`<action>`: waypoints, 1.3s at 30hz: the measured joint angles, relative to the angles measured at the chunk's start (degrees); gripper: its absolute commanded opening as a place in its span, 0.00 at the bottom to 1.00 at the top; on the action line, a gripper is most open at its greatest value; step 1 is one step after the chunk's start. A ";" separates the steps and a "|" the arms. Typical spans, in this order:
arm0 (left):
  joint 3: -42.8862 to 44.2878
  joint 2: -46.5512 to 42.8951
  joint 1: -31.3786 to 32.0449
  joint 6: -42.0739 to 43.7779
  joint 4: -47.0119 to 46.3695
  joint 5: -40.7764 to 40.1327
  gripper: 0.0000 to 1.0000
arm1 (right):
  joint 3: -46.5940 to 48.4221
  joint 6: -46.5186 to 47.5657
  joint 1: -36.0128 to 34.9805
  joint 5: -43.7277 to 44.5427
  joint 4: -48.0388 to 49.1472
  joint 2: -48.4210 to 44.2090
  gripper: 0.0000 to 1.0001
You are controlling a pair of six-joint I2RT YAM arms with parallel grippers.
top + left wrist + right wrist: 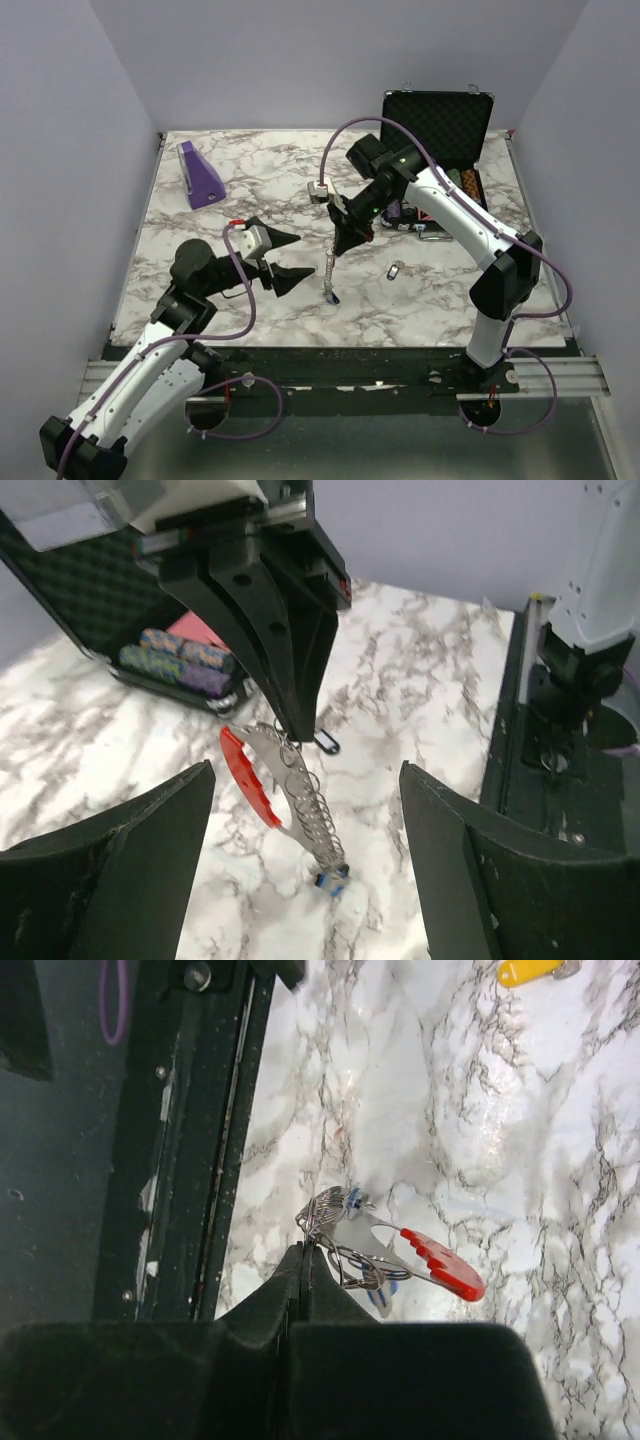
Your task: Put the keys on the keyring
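Observation:
The keyring (328,275) hangs from my right gripper (338,250), which is shut on its top end. It is a silver strip with several wire rings (305,810) and a red clip (250,780), and a blue-headed key (330,880) at its lower end hangs above the table. In the right wrist view the shut fingertips (303,1257) pinch the rings beside the red clip (445,1265). My left gripper (285,258) stands open just left of the keyring, its fingers (110,860) apart from it on either side. A loose key (397,270) lies to the right, and a yellow key (525,970) shows further off.
An open black case (440,125) with poker chips (470,185) stands at the back right. A purple wedge block (200,175) sits at the back left. A small metal piece (432,235) lies near the right arm. The table's black front rail (190,1160) is close below.

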State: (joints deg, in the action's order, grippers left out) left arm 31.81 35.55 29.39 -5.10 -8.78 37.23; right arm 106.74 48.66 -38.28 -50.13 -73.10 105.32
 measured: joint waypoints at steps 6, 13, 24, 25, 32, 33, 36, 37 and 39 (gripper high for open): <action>1.49 8.68 -0.11 1.18 1.64 6.40 0.74 | 0.87 1.49 -1.18 4.28 -2.23 0.00 0.01; 0.20 15.28 -0.17 -2.29 -5.90 9.79 0.65 | 0.92 1.99 -1.49 4.50 -3.13 0.00 0.01; 0.22 22.47 -0.20 -5.40 -13.42 11.56 0.51 | 0.92 2.01 -1.88 4.48 -3.26 0.00 0.01; 0.22 22.91 -0.20 -5.49 -13.44 11.65 0.49 | 0.92 2.03 -1.88 4.48 -3.26 0.00 0.01; 0.35 25.14 -0.20 -6.21 -14.51 12.17 0.42 | 0.92 2.25 -1.90 4.44 -3.28 0.00 0.01; 0.37 25.38 -0.20 -6.49 -14.75 12.31 0.42 | 0.92 2.32 -1.90 4.44 -3.28 0.00 0.01; 0.57 25.99 -0.20 -7.06 -15.37 12.57 0.35 | 0.92 2.43 -1.90 4.42 -3.28 0.00 0.01; 0.59 26.10 -0.20 -7.26 -15.58 12.72 0.35 | 0.92 2.43 -1.90 4.42 -3.28 0.00 0.01; 0.59 26.27 -0.20 -7.69 -16.09 12.96 0.31 | 0.92 2.43 -1.90 4.39 -3.28 0.00 0.01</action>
State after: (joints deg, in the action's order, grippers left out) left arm 32.40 61.82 29.19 -12.80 -24.86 50.19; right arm 107.66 51.09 -40.18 -45.74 -76.38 105.32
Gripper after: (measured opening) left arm 0.356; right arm 0.009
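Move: The wire keyring pinched in the right fingertips is about 6 cm to the left hand's right, 3 cm ahead and 7 cm below it; its bunch of keys and coils hangs a further 6 cm or so down. On the table, the loose key with black fob lies roughly 19 cm right and 8 cm ahead of the left hand, the yellow-headed key 13 cm left and 9 cm ahead. For the right hand, the keyring is right at its tips, about 1 cm below. The keyring, still pinched in the closed right fingers and held almost still, is approached by the open left hand, which drops about 6 cm in all and slides some 5 cm right and a little forward towards it. The left wrist tips down about 15 degrees and turns slightly clockwise as the fingers narrow to under half their opening, one each side of the wire below the right fingertips. ##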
